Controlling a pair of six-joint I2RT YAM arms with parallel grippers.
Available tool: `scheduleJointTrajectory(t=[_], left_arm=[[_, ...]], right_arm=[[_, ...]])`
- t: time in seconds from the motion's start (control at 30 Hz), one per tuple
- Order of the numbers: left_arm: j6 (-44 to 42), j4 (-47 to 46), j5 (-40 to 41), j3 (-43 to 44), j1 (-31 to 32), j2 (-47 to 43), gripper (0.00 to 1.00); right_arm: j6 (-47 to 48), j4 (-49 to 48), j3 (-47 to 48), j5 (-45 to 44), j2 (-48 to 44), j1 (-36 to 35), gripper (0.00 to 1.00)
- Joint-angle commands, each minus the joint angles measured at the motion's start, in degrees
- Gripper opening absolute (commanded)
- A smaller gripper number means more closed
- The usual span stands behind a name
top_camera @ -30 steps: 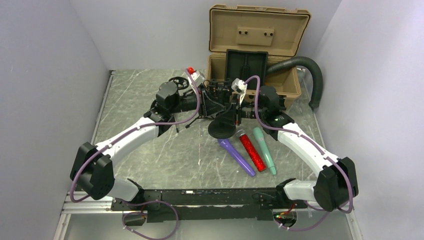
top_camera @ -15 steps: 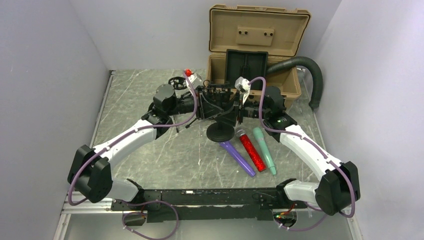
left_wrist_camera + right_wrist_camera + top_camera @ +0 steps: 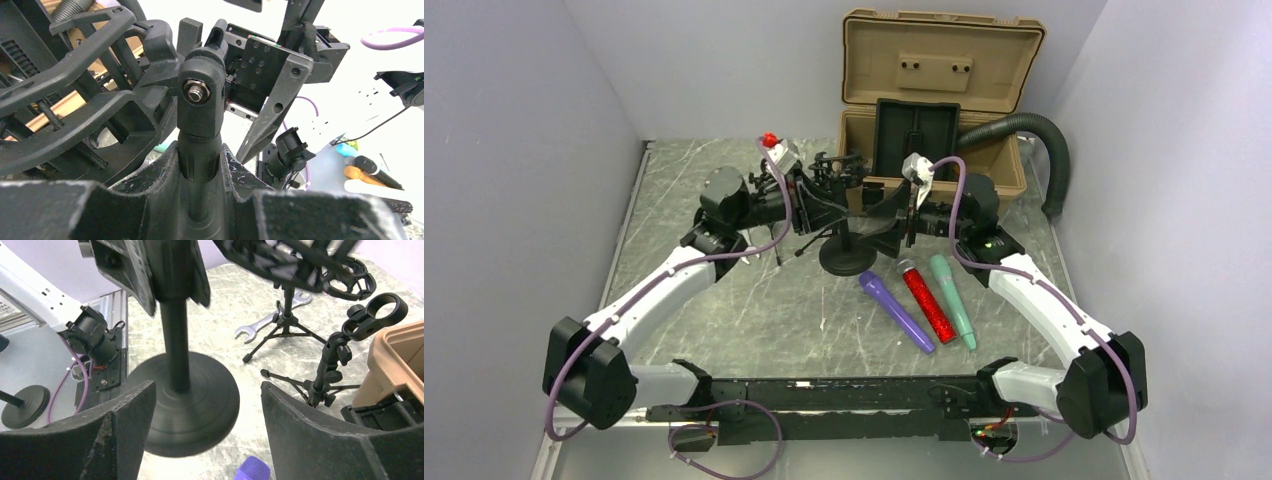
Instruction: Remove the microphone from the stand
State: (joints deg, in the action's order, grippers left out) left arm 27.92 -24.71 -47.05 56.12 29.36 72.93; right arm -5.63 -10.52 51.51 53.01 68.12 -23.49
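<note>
A black microphone stand has a round base (image 3: 849, 258) and a shock mount (image 3: 829, 165) at its top. I see no microphone in the mount. My left gripper (image 3: 829, 205) is shut on the stand's pole (image 3: 200, 165), just under the swivel joint (image 3: 200, 90). My right gripper (image 3: 886, 215) is open and empty to the right of the pole. In the right wrist view (image 3: 207, 385) the pole (image 3: 175, 340) and base (image 3: 185, 395) lie ahead, between its fingers (image 3: 100, 435). Purple (image 3: 896, 312), red (image 3: 927, 302) and teal (image 3: 952, 298) microphones lie on the table in front.
An open tan case (image 3: 944, 60) stands at the back with a corrugated hose (image 3: 1044, 150) at its right. Two small tripod stands (image 3: 285, 325) (image 3: 340, 360) and a wrench (image 3: 255, 325) lie behind the stand. Grey walls close in both sides.
My left arm has carried the stand to the left, away from the right gripper. The base now sits further left. The right gripper has stayed near the case.
</note>
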Motion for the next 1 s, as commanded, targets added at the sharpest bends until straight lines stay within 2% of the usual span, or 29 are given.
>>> scheduleJointTrajectory(t=[0.0,0.2,0.43,0.73,0.83,0.97], left_arm=[[-3.82,-1.18,-2.70,0.92,-1.20,-5.58,0.00],[-7.26,3.34,-3.49,2.15,-2.96,-8.40,0.00],[-11.33,10.76,0.14,6.27,-6.01,-10.59,0.00],[-17.21,23.47,12.78,13.33,-15.31,-15.14,0.00],[-20.01,27.68,19.41,15.31,-17.79,-16.30,0.00],[-23.25,28.81,30.01,15.38,-21.16,-17.22,0.00]], right_arm=[[0.95,-2.68,-0.97,1.13,-2.28,0.77,0.82],[-0.01,-4.18,-1.91,1.38,-3.17,2.03,0.98],[-0.21,-4.20,-2.21,0.00,-4.90,3.88,1.00],[-0.29,-4.34,-2.71,-0.85,-6.79,6.03,1.00],[-0.65,-4.59,-2.77,-0.98,-6.55,6.17,1.00],[-0.79,-4.80,-2.79,-1.14,-6.65,6.22,1.00]])
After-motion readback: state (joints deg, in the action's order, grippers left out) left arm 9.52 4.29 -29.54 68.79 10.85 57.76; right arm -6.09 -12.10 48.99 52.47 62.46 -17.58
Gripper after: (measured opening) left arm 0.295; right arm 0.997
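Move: The left hand holds the round-based stand up off the table; the bare spot where this stand first stood lies about 35 cm to its left, 15 cm ahead and 32 cm below. Near the way, a ringed tripod stands some 18 cm left and 16 cm ahead, the wrench 24 cm left and 13 cm ahead, and a clip tripod 14 cm ahead, 3 cm left. From the empty right hand, the held stand is about 6 cm left, level with it. Keeping its grip on the stand's pole, the left hand carries it away from the right gripper, mostly left by about 15 cm and well upward, starting slowly with a small dip back and then sweeping forward too, turning some 35 degrees counter-clockwise as it heads for the stand's old spot. The right hand, already clear of the stand, opens its fingers the rest of the way and backs off a few centimetres to the right, rising slightly, then stops. ##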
